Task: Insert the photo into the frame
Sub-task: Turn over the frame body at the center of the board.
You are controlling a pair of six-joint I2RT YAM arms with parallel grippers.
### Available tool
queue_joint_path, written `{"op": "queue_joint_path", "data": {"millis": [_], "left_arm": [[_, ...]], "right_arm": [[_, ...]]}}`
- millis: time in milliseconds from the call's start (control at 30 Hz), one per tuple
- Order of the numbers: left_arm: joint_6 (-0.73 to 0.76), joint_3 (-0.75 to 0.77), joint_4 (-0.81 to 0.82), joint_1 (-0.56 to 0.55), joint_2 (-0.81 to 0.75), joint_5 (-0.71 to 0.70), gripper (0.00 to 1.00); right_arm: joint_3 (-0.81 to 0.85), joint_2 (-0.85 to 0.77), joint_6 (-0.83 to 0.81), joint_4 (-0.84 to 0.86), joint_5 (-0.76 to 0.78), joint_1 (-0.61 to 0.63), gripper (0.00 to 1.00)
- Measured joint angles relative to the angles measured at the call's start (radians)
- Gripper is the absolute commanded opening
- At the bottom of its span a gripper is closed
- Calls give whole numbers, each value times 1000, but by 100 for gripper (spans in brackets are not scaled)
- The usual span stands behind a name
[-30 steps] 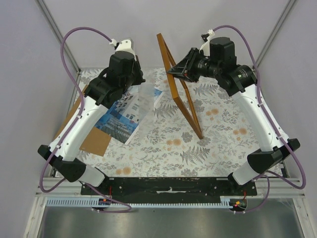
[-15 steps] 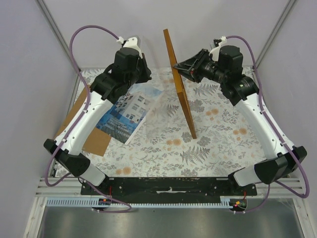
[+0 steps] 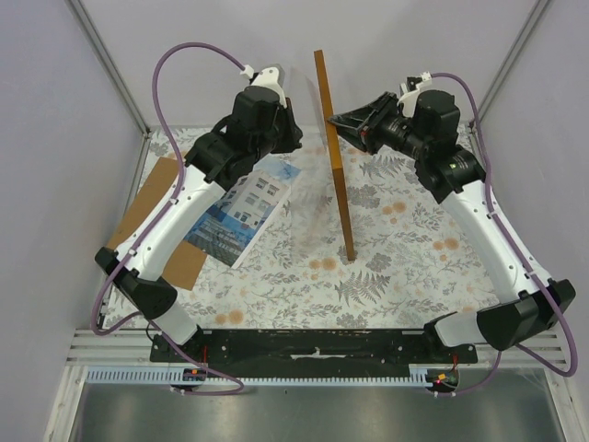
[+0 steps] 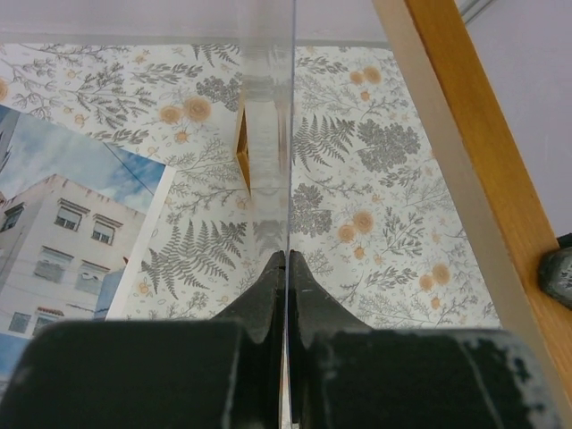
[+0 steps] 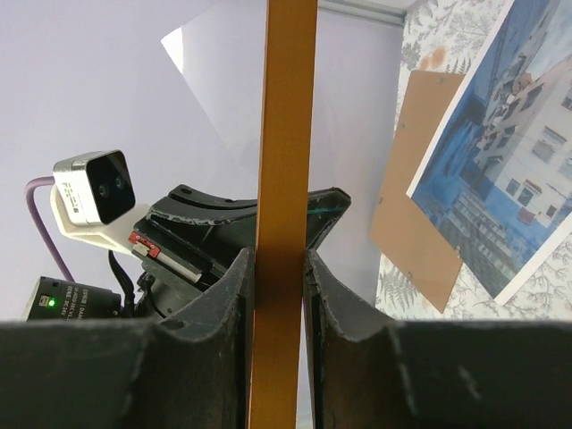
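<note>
The photo point(image 3: 241, 210), blue-and-white buildings face up, lies flat on the floral cloth at left; the left wrist view catches its corner point(image 4: 71, 232). The orange-brown frame point(image 3: 333, 157) stands on edge, seen edge-on, its low corner on the cloth. My right gripper point(image 3: 336, 122) is shut on the frame's rail point(image 5: 288, 134), fingers point(image 5: 237, 286) pressed to both sides. My left gripper point(image 3: 290, 138) is shut on a thin clear pane point(image 4: 288, 134), held edge-on just left of the frame point(image 4: 465, 134). From the right wrist view, the pane point(image 5: 223, 80) rises behind the frame.
A plain brown backing board point(image 3: 156, 221) lies partly under the photo at the left edge of the cloth point(image 3: 405, 239). Grey walls enclose the cell at the back and on both sides. The black base rail point(image 3: 313, 345) runs along the near edge.
The right gripper has swung the frame from a slant to nearly edge-on and upright. The left arm has moved right with the clear pane, closing on the frame.
</note>
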Motion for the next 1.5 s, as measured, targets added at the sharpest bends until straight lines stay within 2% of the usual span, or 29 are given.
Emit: {"op": "queue_joint_path", "data": {"millis": [133,300,567,700,833,1233,1500], "left_arm": [[0,36,1,-21,12,-6,2],[0,73,2,-57,33,-9,2],[1,112,1,-113,82,-17,2],[1,135,1,-135,101,-30,2],[1,159,1,-157,116,-35,2],[5,206,1,-207,146,-37,2],[9,215,0,-238,154,-46,2]], "right_arm": [[-21,-21,6,4,0,-16,1],[-43,-40,14,14,-2,-35,7],[-43,-48,-4,-3,-9,-61,25],[-31,-48,-24,-27,-10,-70,38],[-14,-48,-64,-53,-10,-80,45],[51,-43,-170,-185,-5,-105,53],[185,0,-268,-369,30,-116,54]]}}
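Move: The frame body's upper bar is already between the right fingers; its lower bar is roughly 4 cm to that hand's right, level with it fore and aft, and some 33 cm below. The left hand still pinches the clear sheet, with the frame's upper bar about 6 cm to its right, 4 cm ahead and 3 cm higher. The photo lies some 12 cm left of this hand, 2 cm ahead and 32 cm below, about 18 cm left and 2 cm back from the right hand. The frame body, stood on edge, is swung by its upper bar past upright as the right hand travels about 6 cm right, then opens its fingers partway around the bar and rolls some 15 degrees, left side sinking. Alongside, the left hand keeps its pinch on the clear sheet and follows about 10 cm right, easing back and turning clockwise. ##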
